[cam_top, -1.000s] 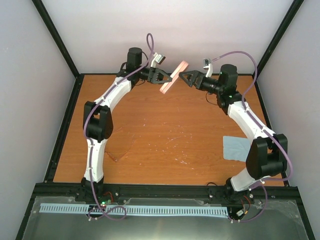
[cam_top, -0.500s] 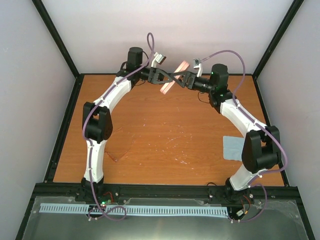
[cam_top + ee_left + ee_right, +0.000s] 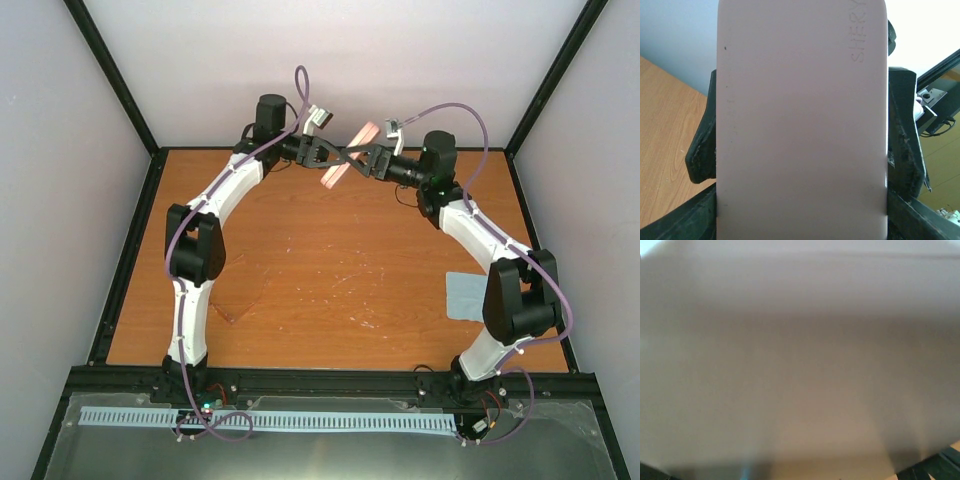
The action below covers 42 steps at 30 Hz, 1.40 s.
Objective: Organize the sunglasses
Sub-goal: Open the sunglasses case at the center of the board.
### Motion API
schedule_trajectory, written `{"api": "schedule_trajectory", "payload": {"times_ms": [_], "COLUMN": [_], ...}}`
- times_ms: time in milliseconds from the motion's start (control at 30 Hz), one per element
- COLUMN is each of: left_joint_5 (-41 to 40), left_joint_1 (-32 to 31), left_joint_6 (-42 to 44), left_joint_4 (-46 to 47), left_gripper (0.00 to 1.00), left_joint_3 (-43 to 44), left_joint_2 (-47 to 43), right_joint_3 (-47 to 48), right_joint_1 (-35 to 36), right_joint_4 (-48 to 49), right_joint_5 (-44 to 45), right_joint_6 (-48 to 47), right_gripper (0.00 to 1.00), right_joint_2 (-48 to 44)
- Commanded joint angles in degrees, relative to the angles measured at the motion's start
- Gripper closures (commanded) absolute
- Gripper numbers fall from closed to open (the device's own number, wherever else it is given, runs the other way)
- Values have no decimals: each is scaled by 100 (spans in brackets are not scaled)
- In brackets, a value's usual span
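Note:
The sunglasses lie on the wooden table beside the left arm's lower link; their thin reddish-brown frame hardly stands out from the wood. Both grippers are far from them, raised at the back of the table. My left gripper is shut on a pale pink oblong case, which it holds tilted in the air. In the left wrist view the case fills the gap between the two black fingers. My right gripper faces it, jaws spread wide around the same case. The case fills the right wrist view and hides the fingers.
A light blue square cloth lies flat near the right arm's elbow. Black frame rails border the table, with white walls close behind the raised grippers.
The right arm has swung left and brought its gripper from a gap away onto the case. The left gripper and the case have stayed still.

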Motion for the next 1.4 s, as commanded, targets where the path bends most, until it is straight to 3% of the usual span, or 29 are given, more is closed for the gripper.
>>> {"api": "schedule_trajectory", "payload": {"times_ms": [0, 300, 567, 900, 967, 1000, 1033, 1100, 1233, 1367], "left_joint_5": [2329, 2329, 2331, 2329, 2329, 2329, 2322, 2320, 2139, 1677], "left_joint_1": [-43, -43, -51, -67, -69, -69, -69, -69, -25, 107], "left_joint_6": [-172, -171, -155, -136, -157, -208, -326, -567, -790, -1167], "left_joint_4": [170, 130, 108, 76, 89, 130, 244, 619, 1107, 2321], "left_gripper": [71, 71, 71, 71, 62, 48, 26, 2, 0, 0], "left_joint_3": [325, 371, 375, 371, 366, 343, 306, 209, 55, -495], "left_joint_2": [-242, -250, -258, -267, -265, -260, -253, -250, -289, -577], "right_joint_3": [-144, -667, -628, -642, -636, -633, -625, -629, -621, -522], "right_joint_1": [-5, -204, -351, -348, -347, -358, -355, -353, -354, -356], "right_joint_4": [346, 1833, 2313, 2551, 2565, 2550, 2494, 2240, 1526, 697], "right_joint_5": [-158, -427, -550, -613, -609, -606, -601, -537, -334, -111], "right_joint_6": [71, 961, 1298, 1473, 1479, 1472, 1441, 1285, 772, 289], "right_gripper": [5, 8, 10, 40, 47, 50, 52, 54, 58, 61], "right_joint_2": [-230, -252, -125, -25, -24, -32, -37, -93, -250, -406]}}
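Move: The sunglasses case is in mid-air, still clamped by the left fingers, its middle about 2 cm to that hand's right and otherwise level with it. The right hand's wide-open fingers already straddle the case from the other side, with its middle roughly at their hand point, neither ahead nor back. Nothing else stands near either hand. The right hand eases about 2 cm right, tilts slightly and pinches the case before the left fingers open wide. ##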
